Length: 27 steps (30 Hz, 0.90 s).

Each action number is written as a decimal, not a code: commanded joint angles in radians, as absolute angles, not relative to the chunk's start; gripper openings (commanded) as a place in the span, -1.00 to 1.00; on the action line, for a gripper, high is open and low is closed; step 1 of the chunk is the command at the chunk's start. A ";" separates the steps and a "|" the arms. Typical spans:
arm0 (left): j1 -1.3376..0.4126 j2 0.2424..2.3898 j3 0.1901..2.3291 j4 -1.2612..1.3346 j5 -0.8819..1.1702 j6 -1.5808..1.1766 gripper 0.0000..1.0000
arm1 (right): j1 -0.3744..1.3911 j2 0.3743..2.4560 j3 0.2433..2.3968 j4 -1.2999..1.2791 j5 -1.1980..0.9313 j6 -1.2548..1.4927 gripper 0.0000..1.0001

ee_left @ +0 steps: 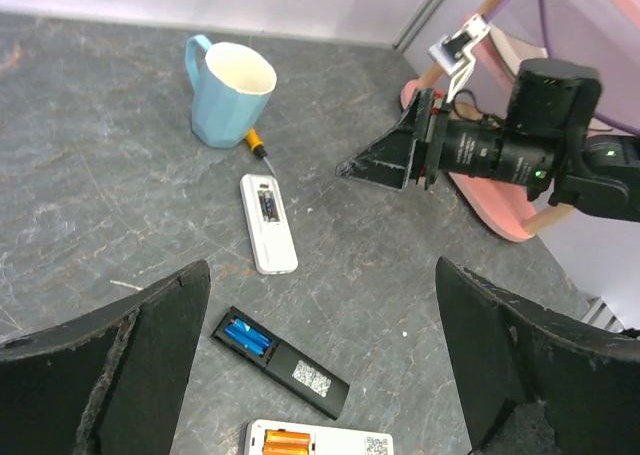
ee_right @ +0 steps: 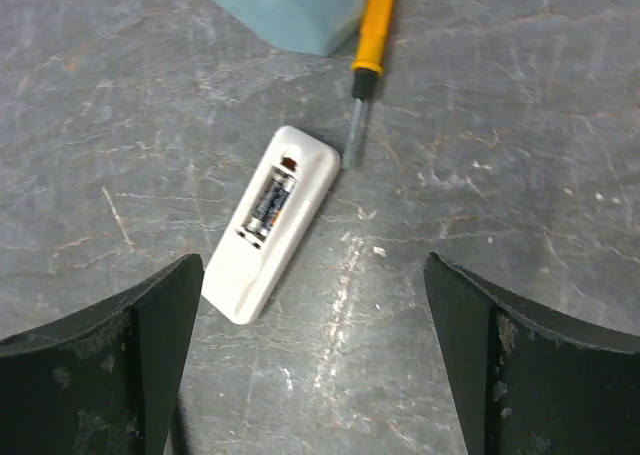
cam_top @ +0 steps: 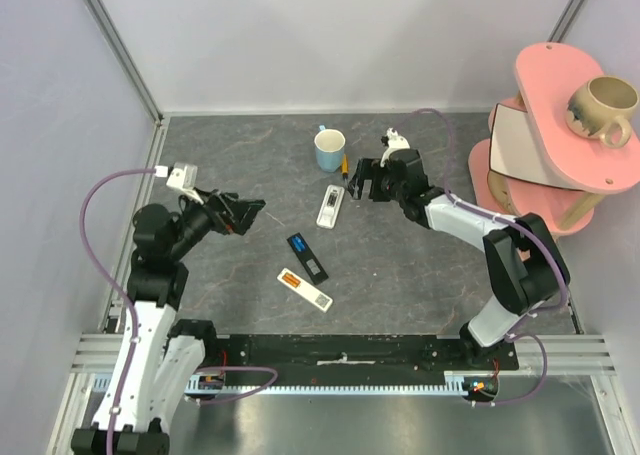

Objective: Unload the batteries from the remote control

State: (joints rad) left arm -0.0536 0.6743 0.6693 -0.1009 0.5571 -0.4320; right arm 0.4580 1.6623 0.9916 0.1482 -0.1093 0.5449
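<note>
Three remotes lie face down with their battery bays uncovered. A black remote (cam_top: 308, 257) (ee_left: 280, 362) holds blue batteries (ee_left: 246, 337). A white remote (cam_top: 304, 289) (ee_left: 330, 441) nearest the arms holds orange batteries (ee_left: 285, 441). A smaller white remote (cam_top: 330, 205) (ee_left: 268, 223) (ee_right: 272, 225) holds a dark cell (ee_right: 270, 203). My left gripper (cam_top: 250, 213) (ee_left: 325, 370) is open, hovering left of the remotes. My right gripper (cam_top: 362, 183) (ee_right: 315, 370) is open, hovering just right of the small white remote.
A light blue mug (cam_top: 329, 150) (ee_left: 228, 93) stands behind the small white remote, an orange-handled screwdriver (cam_top: 344, 165) (ee_right: 368, 45) beside it. A pink three-tier stand (cam_top: 560, 125) with a beige mug (cam_top: 603, 110) on top stands at the right.
</note>
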 commanded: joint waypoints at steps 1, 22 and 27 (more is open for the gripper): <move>-0.052 0.623 0.629 -0.003 0.592 -0.503 0.99 | 0.480 1.600 0.960 0.152 -0.003 0.560 0.96; -0.055 0.762 0.558 0.132 0.732 -0.601 0.96 | 0.390 2.120 1.477 0.041 -0.048 0.566 0.11; -0.054 0.816 0.551 0.163 0.753 -0.615 0.94 | 0.387 2.201 1.549 0.031 -0.081 0.554 -0.06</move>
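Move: The screwdriver lies about 11 cm ahead of the right hand, 3 cm to its left and 10 cm below. The blue mug stands right beside it, 14 cm ahead and 7 cm left of this hand, its middle 7 cm below. The white remote lies only 1 cm ahead and 6 cm left, 10 cm down. From the left hand the screwdriver is some 25 cm ahead, 15 cm to the right and 26 cm below. To the screwdriver, on its side away from the mug, the right hand first eases back a centimetre, then reaches forward about 11 cm and, from midway, sinks 8 cm, tipping slightly down and turning a little clockwise while its fingers close from wide to half open. The left hand, kept wide open, sinks some 4 cm, drifting right. ##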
